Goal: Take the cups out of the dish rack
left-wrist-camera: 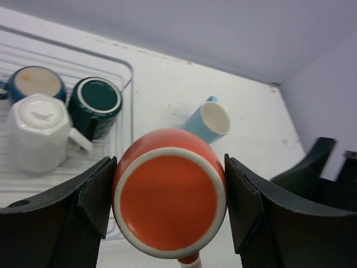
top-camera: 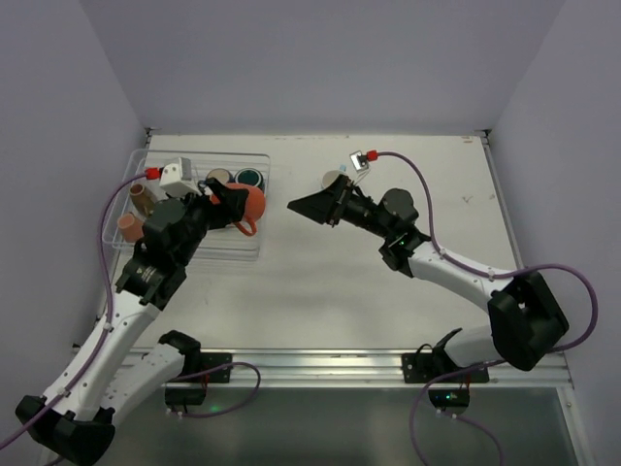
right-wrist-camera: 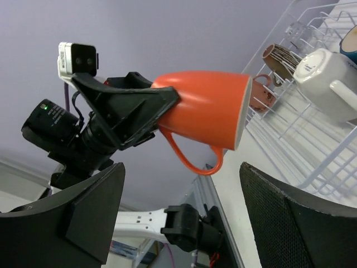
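Note:
An orange cup [top-camera: 250, 206] hangs sideways over the right edge of the dish rack [top-camera: 236, 245], with my left gripper [top-camera: 238, 202] shut on its sides. In the left wrist view the cup's base [left-wrist-camera: 170, 195] fills the gap between both fingers. My right gripper [top-camera: 303, 207] stands open just right of it, pointing at it, with nothing between its jaws; in its own view the orange cup [right-wrist-camera: 206, 114] is ahead. A white mug [left-wrist-camera: 39, 131], a dark teal mug [left-wrist-camera: 99, 103] and a navy mug [left-wrist-camera: 34, 84] stand upside down in the rack. A light blue cup [left-wrist-camera: 209, 120] lies on the table.
A brown cup [top-camera: 143, 194] and a pink cup [top-camera: 129, 225] sit at the rack's left end. The rack fills the table's far left corner against the wall. The right arm's cable [top-camera: 417, 180] loops over the table's middle right.

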You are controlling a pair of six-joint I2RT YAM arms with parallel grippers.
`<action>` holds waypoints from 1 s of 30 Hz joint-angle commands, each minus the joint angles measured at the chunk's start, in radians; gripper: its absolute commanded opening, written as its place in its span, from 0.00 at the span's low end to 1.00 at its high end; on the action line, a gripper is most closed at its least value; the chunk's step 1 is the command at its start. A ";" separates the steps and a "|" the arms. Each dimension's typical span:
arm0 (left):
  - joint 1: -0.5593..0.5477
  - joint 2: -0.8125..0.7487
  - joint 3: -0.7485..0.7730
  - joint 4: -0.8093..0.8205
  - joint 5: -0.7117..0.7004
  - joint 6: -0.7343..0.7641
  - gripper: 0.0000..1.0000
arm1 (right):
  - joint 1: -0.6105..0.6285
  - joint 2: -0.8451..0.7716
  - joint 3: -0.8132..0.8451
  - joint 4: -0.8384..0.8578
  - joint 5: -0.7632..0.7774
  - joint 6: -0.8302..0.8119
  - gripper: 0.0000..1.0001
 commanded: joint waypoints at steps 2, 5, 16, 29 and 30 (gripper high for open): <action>-0.005 -0.051 -0.008 0.212 0.181 -0.105 0.08 | 0.016 0.022 -0.033 0.203 0.047 0.115 0.86; -0.005 -0.063 -0.021 0.276 0.253 -0.142 0.08 | 0.022 0.022 -0.050 0.214 0.075 0.131 0.86; -0.005 -0.065 -0.094 0.451 0.375 -0.249 0.09 | 0.035 0.111 0.016 0.353 -0.062 0.192 0.79; -0.005 -0.077 -0.251 0.698 0.393 -0.399 0.10 | 0.039 0.193 0.042 0.634 -0.119 0.322 0.59; -0.005 -0.080 -0.260 0.727 0.393 -0.418 0.12 | 0.037 0.208 0.043 0.657 -0.117 0.350 0.58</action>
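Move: My left hand already holds the orange cup by its base, mouth end outward, its middle about 4 cm to the right and 2 cm ahead. The right gripper waits some 15 cm to my left hand's right, 1 or 2 cm nearer me, at about the same height. From my right hand the orange cup lies about 11 cm left and roughly level; the light blue cup stands about 15 cm ahead, 10 cm right and 25 cm below. The dark green cup sits about 15 cm ahead of my left hand and 22 cm below. I carry the orange cup with my left hand about 7 cm right to my right hand, drawing back and rising about 3 cm, keeping my grip while the wrist swings clockwise some 20 degrees and rolls right side up. My open right hand eases back and left to the cup's mouth, then up a little, and brings its fingers partly together, one inside the rim and one outside. ##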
